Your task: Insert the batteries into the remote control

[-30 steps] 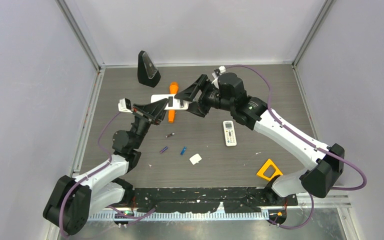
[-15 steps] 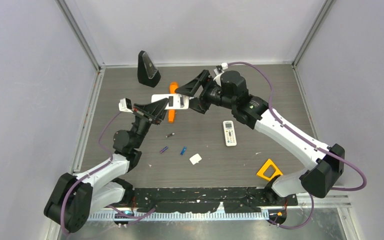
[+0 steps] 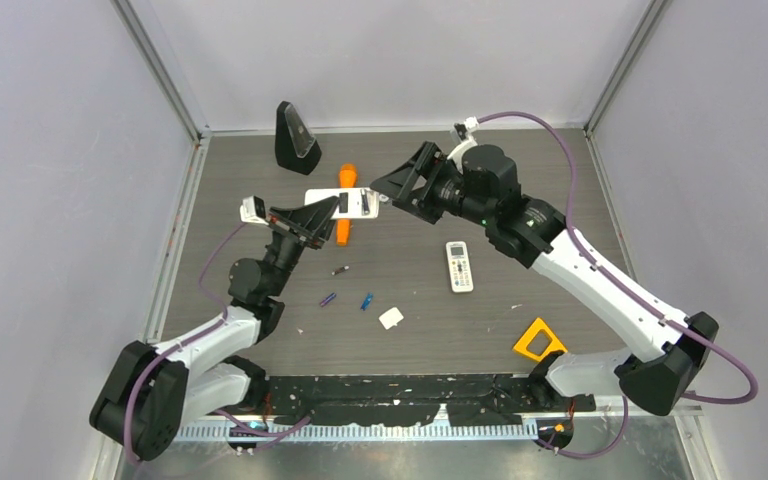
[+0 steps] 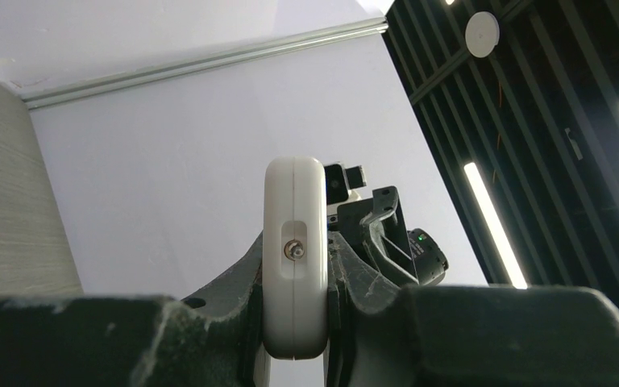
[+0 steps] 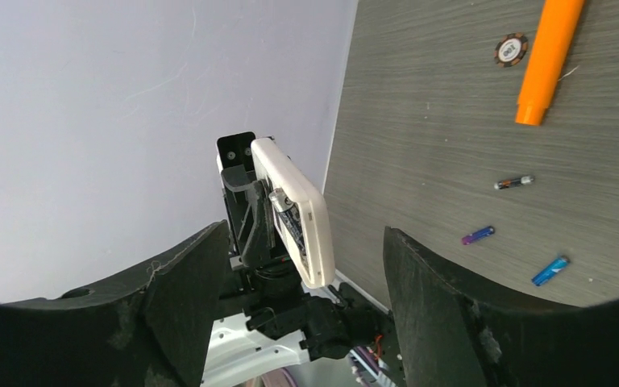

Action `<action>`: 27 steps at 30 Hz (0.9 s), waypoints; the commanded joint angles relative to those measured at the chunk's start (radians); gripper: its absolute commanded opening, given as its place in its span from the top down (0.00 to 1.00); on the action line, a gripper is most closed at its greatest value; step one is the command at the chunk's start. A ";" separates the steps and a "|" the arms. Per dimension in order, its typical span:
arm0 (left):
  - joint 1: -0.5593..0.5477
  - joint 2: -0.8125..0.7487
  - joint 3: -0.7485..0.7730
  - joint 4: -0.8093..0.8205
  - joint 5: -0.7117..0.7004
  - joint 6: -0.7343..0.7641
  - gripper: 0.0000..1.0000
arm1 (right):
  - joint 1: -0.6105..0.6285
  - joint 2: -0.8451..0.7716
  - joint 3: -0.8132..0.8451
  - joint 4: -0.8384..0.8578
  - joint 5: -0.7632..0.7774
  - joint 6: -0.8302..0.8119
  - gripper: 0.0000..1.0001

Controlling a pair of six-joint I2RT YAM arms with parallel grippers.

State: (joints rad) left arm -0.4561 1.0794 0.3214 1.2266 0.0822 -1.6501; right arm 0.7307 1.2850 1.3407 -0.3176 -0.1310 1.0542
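My left gripper (image 3: 322,214) is shut on a white remote control (image 3: 341,205) and holds it in the air, back side up. In the left wrist view the remote (image 4: 294,266) stands end-on, clamped between the fingers. My right gripper (image 3: 387,195) hangs open just right of the remote's end, not touching it. The right wrist view shows the remote (image 5: 302,201) beyond my open right gripper (image 5: 306,235), with a dark battery (image 5: 285,213) lying in its open compartment. Three loose batteries lie on the table: dark grey (image 3: 340,270), purple (image 3: 328,298) and blue (image 3: 367,301).
An orange microphone (image 3: 345,190) lies under the held remote, with a small round disc (image 5: 511,49) beside it. A second white remote (image 3: 459,266), a small white cover (image 3: 391,318), a yellow piece (image 3: 538,340) and a black stand (image 3: 295,137) are on the table.
My right gripper has drawn back to the right, off the remote's end, and its arm has shifted right. The left gripper and remote have stayed put.
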 commanded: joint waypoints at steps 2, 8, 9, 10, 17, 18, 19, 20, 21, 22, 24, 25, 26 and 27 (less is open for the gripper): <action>0.001 0.009 0.011 0.078 0.001 -0.005 1.00 | 0.007 -0.045 0.038 -0.050 0.079 -0.122 0.29; 0.001 0.020 0.021 0.079 0.007 -0.001 1.00 | 0.036 -0.019 0.093 -0.128 0.100 -0.188 0.36; 0.000 0.021 0.021 0.079 0.008 0.000 1.00 | 0.042 -0.016 0.096 -0.132 0.106 -0.193 0.38; 0.001 0.023 0.021 0.079 0.009 0.001 1.00 | 0.043 -0.015 0.100 -0.137 0.115 -0.203 0.40; -0.001 0.029 0.021 0.079 0.012 0.003 1.00 | 0.050 0.022 0.139 -0.161 0.122 -0.242 0.50; 0.000 0.030 0.022 0.079 0.012 0.004 1.00 | 0.052 0.032 0.144 -0.162 0.120 -0.245 0.51; -0.001 0.029 0.022 0.080 0.013 0.004 1.00 | 0.053 0.036 0.145 -0.165 0.117 -0.250 0.52; -0.001 0.029 0.022 0.078 0.013 0.004 1.00 | 0.056 0.043 0.149 -0.167 0.116 -0.252 0.52; -0.001 0.030 0.021 0.079 0.013 0.004 1.00 | 0.058 0.047 0.150 -0.168 0.112 -0.255 0.52; -0.001 0.029 0.022 0.079 0.013 0.004 1.00 | 0.058 0.053 0.150 -0.168 0.108 -0.255 0.53; -0.001 0.030 0.022 0.079 0.013 0.006 1.00 | 0.059 0.061 0.149 -0.167 0.105 -0.258 0.53; -0.001 0.031 0.021 0.079 0.012 0.006 1.00 | 0.059 0.062 0.148 -0.166 0.103 -0.258 0.54; -0.001 0.032 0.021 0.079 0.011 0.006 1.00 | 0.060 0.065 0.148 -0.165 0.100 -0.261 0.54; -0.001 0.032 0.022 0.079 0.012 0.006 1.00 | 0.060 0.068 0.149 -0.164 0.099 -0.261 0.54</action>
State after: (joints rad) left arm -0.4561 1.1091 0.3214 1.2301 0.0834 -1.6485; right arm 0.7841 1.3518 1.4494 -0.5003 -0.0288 0.8181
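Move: The battery compartment of the remote, with one battery already in it, lies about 4 cm to the left of my right hand, 1 cm back and some 2 cm lower. On the table roughly 30 cm below, the orange microphone is about 12 cm ahead and 11 cm left, and the loose black battery about 4 cm back and 13 cm left. From my left hand, which already grips the remote, the compartment is about 6 cm to the right, 1 cm ahead and nearly level. I bring the half-closed tips of my right hand down to the open compartment end of the remote. They first ease about 1 cm right and slightly back, then return left and forward and sink, some 2.5 cm lower in all, while the fingers draw together to about half open and tip about 15 degrees further down. My left hand keeps its grip on the remote and sinks about 1 cm. ##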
